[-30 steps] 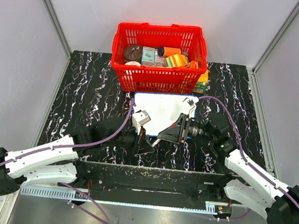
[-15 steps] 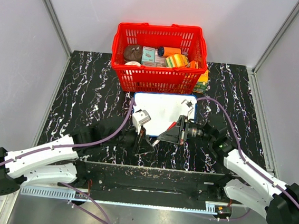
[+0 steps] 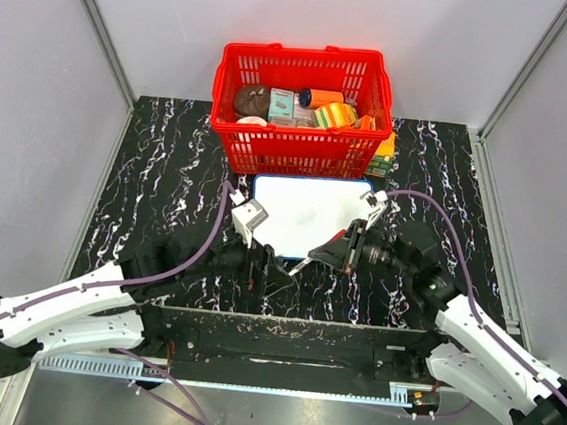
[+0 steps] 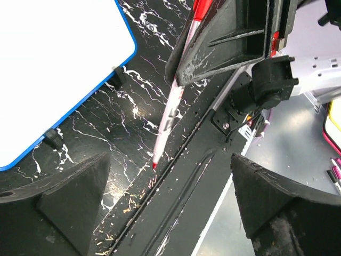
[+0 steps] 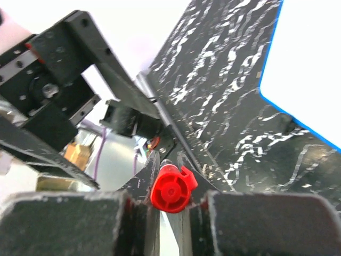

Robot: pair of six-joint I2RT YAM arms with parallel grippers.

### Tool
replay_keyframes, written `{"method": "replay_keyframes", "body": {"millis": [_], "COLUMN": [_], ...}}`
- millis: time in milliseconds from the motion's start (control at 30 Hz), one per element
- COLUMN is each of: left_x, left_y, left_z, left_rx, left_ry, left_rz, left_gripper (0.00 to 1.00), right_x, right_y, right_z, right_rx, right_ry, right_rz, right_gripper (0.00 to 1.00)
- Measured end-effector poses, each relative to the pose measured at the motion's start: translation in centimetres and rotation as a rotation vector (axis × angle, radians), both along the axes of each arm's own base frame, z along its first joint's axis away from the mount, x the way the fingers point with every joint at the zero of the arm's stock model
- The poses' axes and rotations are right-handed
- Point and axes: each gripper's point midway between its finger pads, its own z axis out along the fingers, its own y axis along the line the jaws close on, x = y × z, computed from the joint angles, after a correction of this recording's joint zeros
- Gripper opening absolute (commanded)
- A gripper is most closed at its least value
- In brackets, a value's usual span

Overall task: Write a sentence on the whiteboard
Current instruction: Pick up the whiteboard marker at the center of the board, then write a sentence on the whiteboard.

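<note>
The whiteboard (image 3: pixel 309 210) lies flat in front of the red basket, and its visible white face shows no sentence. My right gripper (image 3: pixel 330 253) hovers over the board's near edge, shut on a red marker (image 3: pixel 301 263). In the left wrist view the marker (image 4: pixel 169 109) slants down to a red tip high above the table, with the whiteboard (image 4: pixel 53 69) at upper left. The marker's red end cap (image 5: pixel 171 191) sits between the right gripper's (image 5: pixel 169 176) pads. My left gripper (image 4: pixel 170 208) is open below the marker's tip with nothing in it. From above, the left gripper (image 3: pixel 268 269) sits just left of the marker.
A red basket (image 3: pixel 232 139) full of small items stands behind the board. A green and yellow box (image 3: pixel 380 158) sits at its right corner. Grey walls close in both sides of the black marbled table (image 3: pixel 166 181). A black rail (image 4: pixel 181 176) runs along the near edge.
The right gripper closed on the marker. The left gripper then opened, let go of it and drew back to the left, uncovering more of the board.
</note>
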Motion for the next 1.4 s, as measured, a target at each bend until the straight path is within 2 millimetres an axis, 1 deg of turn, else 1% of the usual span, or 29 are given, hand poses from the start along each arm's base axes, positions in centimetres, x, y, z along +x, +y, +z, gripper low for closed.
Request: {"method": "replay_keyframes", "body": {"millis": [100,200,267,400,500,600,667,767,867,1067,1267,1400], "left_x": [0.6,1.5,2.3,4.2,6.0,7.4,8.2,9.4,10.1,11.2,11.6,12.4], "left_y": [0.4,0.6,0.8,1.5,2.6,3.9,4.8,6.1,7.6,10.2,10.9,12.1], "left_z": [0.0,-0.9,-2.1,-5.2,-7.5,-8.8,-9.2,-9.4,-9.4,-8.4,-7.2,-6.5], "left_rx": [-0.004,0.015,0.039,0.088,0.099,0.090,0.073,0.047,0.015,-0.084,-0.137,-0.170], "left_ry": [0.000,0.020,0.045,0.128,0.206,0.256,0.275,0.291,0.296,0.277,0.248,0.219], "left_rz": [0.037,0.072,0.099,0.160,0.211,0.254,0.283,0.324,0.367,0.439,0.454,0.493], "left_gripper": [0.99,0.99,0.99,0.99,0.99,0.99,0.99,0.99,0.99,0.99,0.99,0.99], "right_x": [1.1,1.8,2.3,2.9,3.2,3.6,3.8,4.1,4.3,4.4,5.2,6.1], "right_y": [-0.9,-1.8,-2.4,-3.3,-3.8,-4.1,-4.3,-4.6,-4.8,-5.4,-5.6,-5.3], "right_z": [-0.7,-1.6,-2.3,-3.1,-3.6,-3.8,-4.0,-4.2,-4.4,-4.5,-3.5,-2.8], "right_rx": [-0.054,-0.104,-0.135,-0.182,-0.211,-0.225,-0.240,-0.253,-0.263,-0.281,-0.288,-0.292], "right_ry": [-0.013,-0.020,-0.020,-0.028,-0.031,-0.035,-0.043,-0.048,-0.049,-0.047,-0.082,-0.105], "right_rz": [-0.087,-0.156,-0.196,-0.251,-0.283,-0.304,-0.320,-0.340,-0.354,-0.381,-0.409,-0.422], "right_gripper": [0.00,0.00,0.00,0.00,0.00,0.00,0.00,0.00,0.00,0.00,0.00,0.00]}}
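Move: The right hand already holds the red marker, its nib end pointing left; the whiteboard's middle lies about 9 cm ahead of this hand, 4 cm to its left and some 18 cm below. The red basket's middle stands roughly 20 cm beyond the board's middle and 4 cm to the left of it. For the left hand, already wide open around the marker's nib end, the board's middle is around 16 cm ahead, 7 cm right and 17 cm below. The right hand keeps its grip on the marker and carries it about 6 cm forward and 5 cm right towards the near right part of the whiteboard, sinking at first and then rising a little, while it swings some 25 degrees clockwise and its fingers tip downward. The left hand, still wide open, backs away from the marker, first forward and down, then mostly left and slightly up towards the board's left side, ending about 12 cm forward and 12 cm left as it turns counter-clockwise. ##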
